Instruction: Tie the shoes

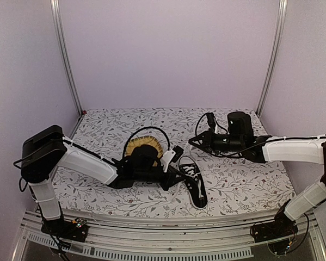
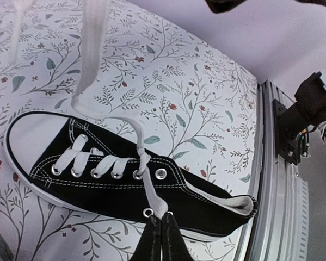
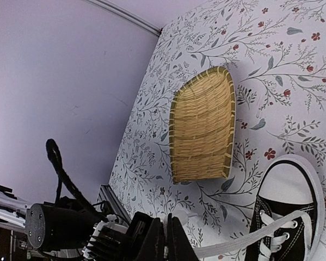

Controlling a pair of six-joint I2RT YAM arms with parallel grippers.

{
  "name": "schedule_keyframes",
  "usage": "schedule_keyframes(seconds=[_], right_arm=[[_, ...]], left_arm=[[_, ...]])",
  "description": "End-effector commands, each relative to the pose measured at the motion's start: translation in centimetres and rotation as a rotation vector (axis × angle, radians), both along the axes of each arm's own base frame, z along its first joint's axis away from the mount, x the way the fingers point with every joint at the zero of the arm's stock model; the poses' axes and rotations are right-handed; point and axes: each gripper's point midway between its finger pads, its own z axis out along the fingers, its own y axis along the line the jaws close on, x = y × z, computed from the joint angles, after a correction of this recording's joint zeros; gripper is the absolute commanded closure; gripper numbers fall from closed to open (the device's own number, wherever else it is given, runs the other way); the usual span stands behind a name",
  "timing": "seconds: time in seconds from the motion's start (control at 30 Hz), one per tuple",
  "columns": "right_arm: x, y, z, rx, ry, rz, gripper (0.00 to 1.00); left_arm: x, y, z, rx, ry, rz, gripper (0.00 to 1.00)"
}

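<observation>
The shoe [image 1: 196, 185] is a black canvas sneaker with a white toe cap, lying on the floral tablecloth near the front edge. In the left wrist view the shoe [image 2: 114, 179] lies across the frame, toe to the left. My left gripper [image 2: 163, 218] is shut on one white lace end [image 2: 153, 197], just below the top eyelets. The other lace [image 2: 92, 49] rises slack toward the upper left. My right gripper [image 3: 168, 224] is shut on that lace [image 3: 244, 242], which runs right to the shoe [image 3: 285, 228]. From above, the left gripper [image 1: 179, 175] is beside the shoe, and the right gripper [image 1: 191, 140] hovers behind it.
A yellow woven mat [image 3: 202, 130] lies behind the shoe, partly covered by the left arm [image 1: 92, 163] in the top view. The metal rail [image 2: 277, 185] marks the table's near edge close to the shoe's heel. Lilac walls close in the back and sides.
</observation>
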Motion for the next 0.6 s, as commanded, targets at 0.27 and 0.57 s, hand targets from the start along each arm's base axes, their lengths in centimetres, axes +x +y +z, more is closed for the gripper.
schedule_keyframes(seconds=[0.27,0.57], right_arm=[[-1.7,4.3,4.2,0.099,-0.028,0.026,0.98],[-2.4,5.0,-4.1,0.010,0.121,0.068,0.97]], left_arm=[[-0.9,0.6,2.3,-0.096,0.006,0.012,1.00],[-1.0,0.5,2.5,-0.094,0.018,0.013,1.00]])
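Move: The lace end pinched in my left fingers is about 9 cm back, 3 cm to the left and 10 cm below my right hand, which holds the other lace. Their crossing at the shoe's ankle lies about 7 cm back, 1 cm right and 14 cm below it. From my left hand, that crossing is some 2 cm ahead, 4 cm right and 4 cm down; the shoe's middle lies 1 cm ahead, 4 cm right and 6 cm down. I keep my right fingers shut on their lace and swing it about 5 cm to the left and slightly back, first lifting it 4 cm in an arch, then dropping some 7 cm, passing across in front of and above my left fingertips. My left hand keeps its pinch on the other lace, easing only a centimetre left. ##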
